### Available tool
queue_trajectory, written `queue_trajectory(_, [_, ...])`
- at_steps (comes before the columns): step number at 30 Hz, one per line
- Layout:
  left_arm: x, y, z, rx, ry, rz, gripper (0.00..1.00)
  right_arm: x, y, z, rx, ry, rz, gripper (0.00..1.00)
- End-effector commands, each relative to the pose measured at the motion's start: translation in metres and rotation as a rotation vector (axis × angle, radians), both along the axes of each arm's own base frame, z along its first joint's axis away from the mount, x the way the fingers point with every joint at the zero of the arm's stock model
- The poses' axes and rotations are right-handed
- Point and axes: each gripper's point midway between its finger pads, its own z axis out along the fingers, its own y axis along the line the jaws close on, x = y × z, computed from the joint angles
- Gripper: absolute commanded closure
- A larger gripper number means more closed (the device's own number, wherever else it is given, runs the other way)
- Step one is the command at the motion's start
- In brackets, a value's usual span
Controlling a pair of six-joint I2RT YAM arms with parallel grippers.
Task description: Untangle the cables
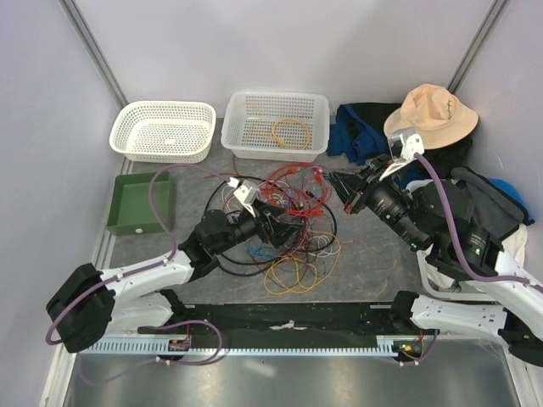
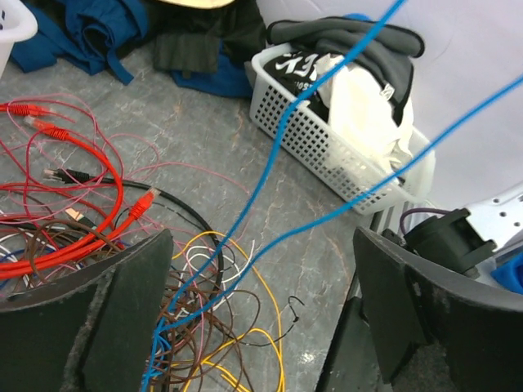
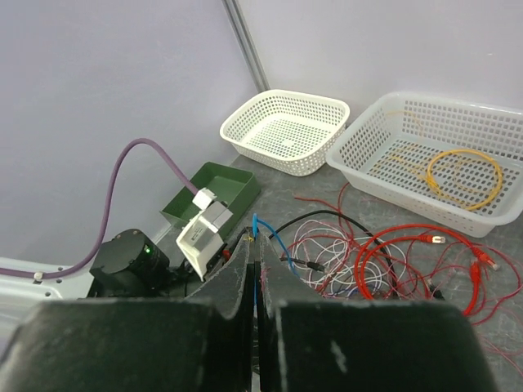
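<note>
The cables [image 1: 293,225] lie in one tangled heap at mid-table: red [image 1: 297,182], yellow loops [image 1: 293,275], white, brown, pink and a thick black one [image 3: 327,215]. My right gripper [image 1: 337,181] hangs just right of the heap. In the right wrist view it [image 3: 255,238] is shut on a thin blue cable [image 3: 270,237]. That blue cable [image 2: 274,147] runs taut in two strands up out of the heap. My left gripper [image 1: 273,224] sits low over the heap, and in the left wrist view it [image 2: 261,245] is open wide, with the blue strands passing between its fingers [image 2: 106,310].
Two white baskets stand at the back, an empty one [image 1: 163,130] and one [image 1: 246,140] holding a yellow cable coil [image 1: 291,133]. A green bin [image 1: 140,202] stands at the left. Clothes and a tan hat [image 1: 430,114] lie back right, beside a white basket of clothes [image 2: 327,139].
</note>
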Motion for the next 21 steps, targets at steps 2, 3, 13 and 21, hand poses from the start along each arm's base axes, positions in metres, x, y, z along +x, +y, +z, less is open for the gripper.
queue_trajectory(2, [0.014,-0.011,0.034,-0.032,-0.121,0.014,0.27,-0.008,-0.006,0.02,0.067,-0.017,0.018,1.0])
queue_trajectory(3, [0.015,-0.012,0.038,-0.034,-0.13,0.013,0.35,-0.008,-0.006,0.019,0.065,-0.015,0.018,1.0])
queue_trajectory(13, [0.024,0.023,0.116,0.015,-0.226,0.171,0.98,-0.009,-0.034,0.01,0.085,-0.011,-0.061,0.3])
queue_trajectory(21, [0.048,0.087,0.223,0.131,-0.175,0.494,0.98,-0.004,-0.055,-0.02,0.06,0.013,-0.153,0.04])
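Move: The blue cable hangs double from the right hand's shut fingers down to the pile; the stretch to be pinched runs between the open left fingers, 1 cm ahead and 1 cm right. From the left hand, the red cables lie about 15 cm ahead, 1 cm right, and the yellow ones 6 cm back, level sideways, both 20 cm below. From the right hand, that blue stretch is about 3 cm ahead, 6 cm left, 23 cm down; the red cables are 16 cm ahead, 4 cm left, 43 cm down. The hanging blue cable changes hands: the left fingers ease forward and right about 1.5 cm as they close and pinch both strands, then rise fast, some 19 cm, drifting left and forward while turning roughly 15 degrees counter-clockwise and tipping up. The right fingers, holding it until then, open once the lift has begun and draw off about 5 cm to the right. ##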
